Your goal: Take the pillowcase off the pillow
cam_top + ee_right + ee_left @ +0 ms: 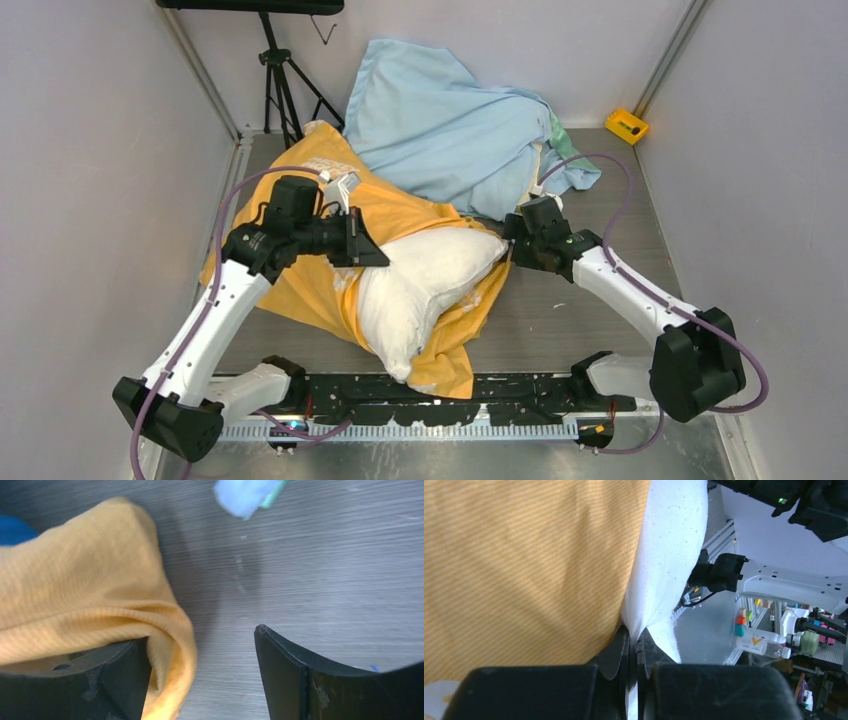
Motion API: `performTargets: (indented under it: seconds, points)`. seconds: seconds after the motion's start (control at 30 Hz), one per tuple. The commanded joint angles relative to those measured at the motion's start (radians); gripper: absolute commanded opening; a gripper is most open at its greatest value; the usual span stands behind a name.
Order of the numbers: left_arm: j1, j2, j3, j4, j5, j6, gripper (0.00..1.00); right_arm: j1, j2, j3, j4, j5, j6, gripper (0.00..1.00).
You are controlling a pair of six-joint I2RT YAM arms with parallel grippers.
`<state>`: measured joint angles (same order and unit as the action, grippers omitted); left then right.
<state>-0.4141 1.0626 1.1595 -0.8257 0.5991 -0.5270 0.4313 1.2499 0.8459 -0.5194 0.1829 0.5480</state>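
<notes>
The orange-yellow pillowcase lies crumpled left of the table's middle. The white pillow sticks half out of it, towards the near edge. My left gripper is shut on a pinch of the pillow's white fabric, with the pillowcase right beside it. My right gripper is open at the pillow's far right corner. In the right wrist view a fold of the pillowcase drapes over the left finger and into the gap of the gripper. The right finger is bare over the table.
A pale light-blue cloth is heaped at the back, touching the pillowcase. A small yellow box sits at the back right corner and a black tripod at the back left. Grey walls close in both sides.
</notes>
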Motion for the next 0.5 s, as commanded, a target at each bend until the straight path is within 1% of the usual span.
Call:
performTargets:
  seconds: [0.0,0.07,0.17,0.23,0.3,0.33,0.47]
  points:
    - [0.006,-0.037,0.056,0.131,0.164,-0.082,0.0,-0.005,0.011,-0.037,0.229,-0.289,0.015,0.76]
    - [0.006,-0.037,0.044,0.174,0.213,-0.111,0.0,-0.01,0.049,-0.032,0.303,-0.385,0.048,0.76]
    - [0.006,-0.049,0.019,0.285,0.325,-0.199,0.0,-0.028,0.133,0.002,0.369,-0.462,0.098,0.75]
    - [0.006,-0.064,-0.014,0.451,0.418,-0.341,0.0,-0.032,0.189,0.042,0.383,-0.476,0.108,0.74]
    - [0.004,-0.086,-0.046,0.624,0.462,-0.466,0.0,-0.033,0.236,0.086,0.389,-0.485,0.115,0.74]
    - [0.002,-0.09,-0.048,0.651,0.457,-0.472,0.0,-0.033,0.254,0.107,0.388,-0.489,0.119,0.74]
    - [-0.03,-0.083,-0.059,0.599,0.386,-0.411,0.0,-0.033,0.298,0.201,0.369,-0.507,0.125,0.73]
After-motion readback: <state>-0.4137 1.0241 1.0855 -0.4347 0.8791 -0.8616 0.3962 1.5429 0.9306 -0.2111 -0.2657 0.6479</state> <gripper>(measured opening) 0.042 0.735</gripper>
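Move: Still pinched in the left fingers by its upper edge, the white pillow has its middle about 6 cm to that hand's right, 5 cm back and 13 cm lower; the pillowcase's main spread lies some 17 cm left, 3 cm ahead, 24 cm below. From the open right hand the pillowcase's right fold is about 4 cm left, 4 cm back, 3 cm lower, the pillow's middle 16 cm left, 7 cm back, level, and the light-blue cloth 22 cm ahead, 10 cm left, 8 cm below. Lifting the pillow by its pinched edge, the left hand rises about 7 cm, gathering speed, and drifts right towards the other arm while its fingers tip up towards level. Meanwhile the right hand, still wide open, pushes some 9 cm left and then also forward, under the pillow's right end, its left finger going on beneath the pillowcase fold and its fingertips swinging left by roughly 25 degrees. ##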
